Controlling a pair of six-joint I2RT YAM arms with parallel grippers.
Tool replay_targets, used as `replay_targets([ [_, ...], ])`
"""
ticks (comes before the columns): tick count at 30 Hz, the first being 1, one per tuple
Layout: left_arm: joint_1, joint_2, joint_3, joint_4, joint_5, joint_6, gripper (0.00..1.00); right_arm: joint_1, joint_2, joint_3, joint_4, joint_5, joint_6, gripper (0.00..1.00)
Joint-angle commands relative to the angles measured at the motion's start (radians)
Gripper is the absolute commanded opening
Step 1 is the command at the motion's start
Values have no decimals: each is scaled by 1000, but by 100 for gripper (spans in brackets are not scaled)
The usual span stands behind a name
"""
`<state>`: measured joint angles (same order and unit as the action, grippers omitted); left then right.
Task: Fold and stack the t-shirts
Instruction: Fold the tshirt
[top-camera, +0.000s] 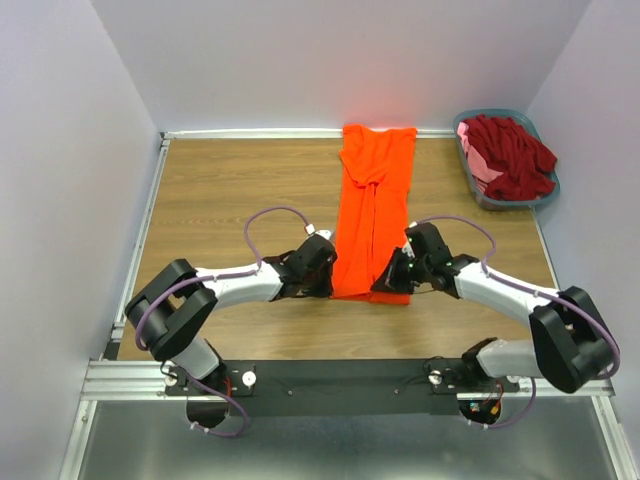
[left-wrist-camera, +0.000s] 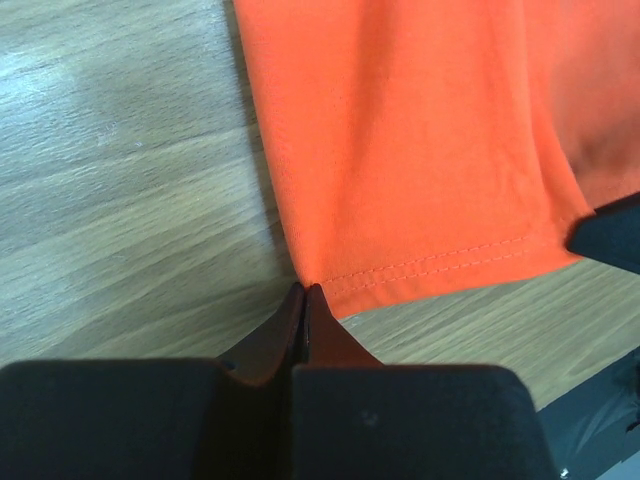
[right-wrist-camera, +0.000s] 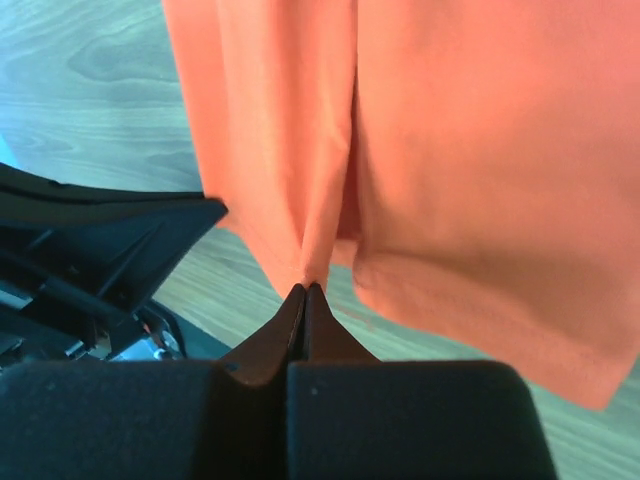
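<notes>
An orange t-shirt (top-camera: 375, 200) lies on the wooden table, folded lengthwise into a long strip running away from the arms. My left gripper (top-camera: 325, 278) is at its near left corner. In the left wrist view the left gripper (left-wrist-camera: 303, 290) is shut, its tips pinching the hem corner of the orange t-shirt (left-wrist-camera: 420, 150), which lies flat. My right gripper (top-camera: 392, 280) is at the middle of the near edge. The right wrist view shows it (right-wrist-camera: 305, 288) shut on a fold of the orange t-shirt (right-wrist-camera: 480, 180), whose edge is raised off the table.
A grey-blue basket (top-camera: 512, 205) stands at the far right and holds a dark red t-shirt (top-camera: 515, 155) over a pink one (top-camera: 480, 165). Bare wood lies left of the orange strip. The right gripper's black body (left-wrist-camera: 610, 235) shows at the right edge of the left wrist view.
</notes>
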<state>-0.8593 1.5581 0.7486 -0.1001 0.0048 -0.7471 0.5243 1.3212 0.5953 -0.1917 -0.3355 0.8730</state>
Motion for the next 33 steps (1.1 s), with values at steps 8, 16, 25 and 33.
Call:
replay_targets([
  [8,2,-10,-8,-44,9,-17,0,8,-105,-155,-61,73,116,4],
  [16,2,-7,8,-70,23,-6,0,8,-109,-28,-139,136,20,39],
  [25,-17,-107,-72,-89,50,-63,1,-53,79,270,-227,329,-219,44],
  [33,-96,-181,-175,-56,64,-173,4,-188,349,521,-213,329,-374,45],
])
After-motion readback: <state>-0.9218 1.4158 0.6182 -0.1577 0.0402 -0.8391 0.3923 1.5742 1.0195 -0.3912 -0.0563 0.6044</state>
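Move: The right fingers still pinch a slightly lifted fold of the t-shirt's near hem. The shirt's near right corner lies about 8 cm to the right of them, 3 cm back and 4 cm below, and the middle of its right edge some 12 cm ahead, 8 cm right and 4 cm below. The left fingers still grip the near left corner right at their tips, with the near right corner about 18 cm to their right and 1 cm back. Right lowers hem fold 4 cm back, releases, reaches 16 cm forward over shirt; left, gripping, drags corner 5 cm back. ##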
